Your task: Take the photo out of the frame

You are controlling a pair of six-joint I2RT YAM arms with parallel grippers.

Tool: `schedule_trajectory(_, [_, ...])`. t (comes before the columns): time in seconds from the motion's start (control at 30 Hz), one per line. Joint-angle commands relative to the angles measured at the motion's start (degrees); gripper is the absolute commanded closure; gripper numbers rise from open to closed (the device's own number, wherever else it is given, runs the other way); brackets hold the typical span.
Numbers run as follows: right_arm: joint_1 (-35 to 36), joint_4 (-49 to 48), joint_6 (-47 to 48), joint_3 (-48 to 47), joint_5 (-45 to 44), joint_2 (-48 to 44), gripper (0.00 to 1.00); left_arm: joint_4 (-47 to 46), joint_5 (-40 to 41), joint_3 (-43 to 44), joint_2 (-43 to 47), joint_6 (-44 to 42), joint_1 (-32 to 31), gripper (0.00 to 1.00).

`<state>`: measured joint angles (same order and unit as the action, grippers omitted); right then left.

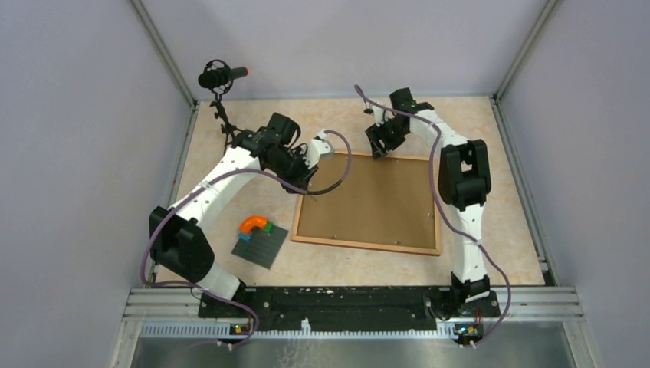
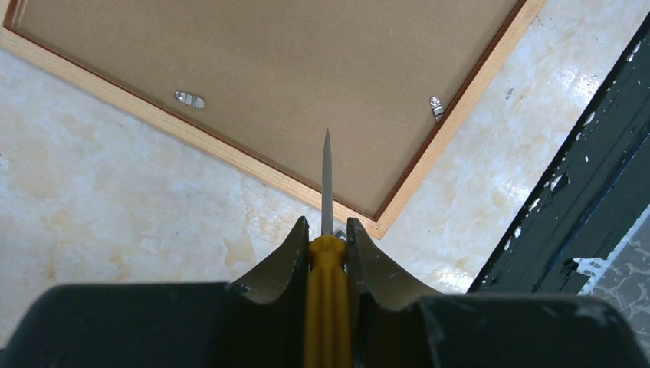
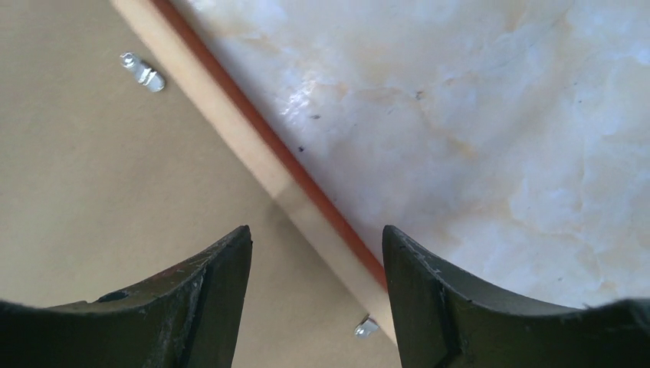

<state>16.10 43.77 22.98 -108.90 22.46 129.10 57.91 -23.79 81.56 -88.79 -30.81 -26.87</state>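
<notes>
The frame [image 1: 368,203] lies face down on the table, its brown fibreboard back up inside a reddish wooden border. The photo is hidden under that back. My left gripper [image 1: 303,184] hangs over the frame's left edge, shut on a yellow-handled screwdriver [image 2: 328,291]. The blade [image 2: 327,176] points out over a corner of the frame [image 2: 306,77], between two small metal clips [image 2: 189,99] [image 2: 437,107]. My right gripper [image 1: 378,149] is open above the frame's far edge [image 3: 253,146], nothing between its fingers. A clip [image 3: 366,327] shows just below its gap, another clip [image 3: 143,70] farther along.
A grey studded baseplate [image 1: 260,245] with an orange arch [image 1: 255,224] and small bricks lies left of the frame. A microphone on a stand [image 1: 222,77] rises at the back left. Walls enclose three sides; a black rail [image 1: 345,299] runs along the near edge.
</notes>
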Motion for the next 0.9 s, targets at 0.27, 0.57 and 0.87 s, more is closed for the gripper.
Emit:
schedule_trajectory(0.27, [2.9,-3.3,0.3,-4.3,-6.3,5.6,0.49,-0.7,-1.2,-2.4,3.5,0.0,0.3,1.00])
schedule_trajectory(0.57, [2.1,-4.7,-2.2,-2.0,-10.4,6.9,0.68,-1.7,-5.1,-3.0,3.3,3.0,6.4,1.00])
schedule_trajectory(0.87, [-2.0,-3.5,-6.7,-6.3,-14.3,9.9,0.91,-2.3,-4.5,-3.2,3.4,2.3,7.4,1.00])
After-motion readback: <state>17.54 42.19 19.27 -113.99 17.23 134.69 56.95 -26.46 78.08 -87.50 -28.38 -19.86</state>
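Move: The frame lies back side up, its far rail just under the right hand: the stretch to be gripped is about 1 cm ahead, 1 cm left and 3 cm down. The far-left clip sits some 7 cm left, level ahead, and the far-right clip 4 cm right and 1 cm back, both a bit lower. From the left hand, which holds the screwdriver, the left-side clip is about 7 cm ahead, 4 cm right and 14 cm below; the front-left corner is 8 cm back, straight below that line. The right fingers straddle the frame's far rail and close on it, pinching it after sinking about 2 cm and edging forward and left; still gripping, they then pull it about 1 cm forward. Meanwhile the left hand keeps the screwdriver clear above the frame, waits, then slides some 3 cm left, turning slightly counter-clockwise. ##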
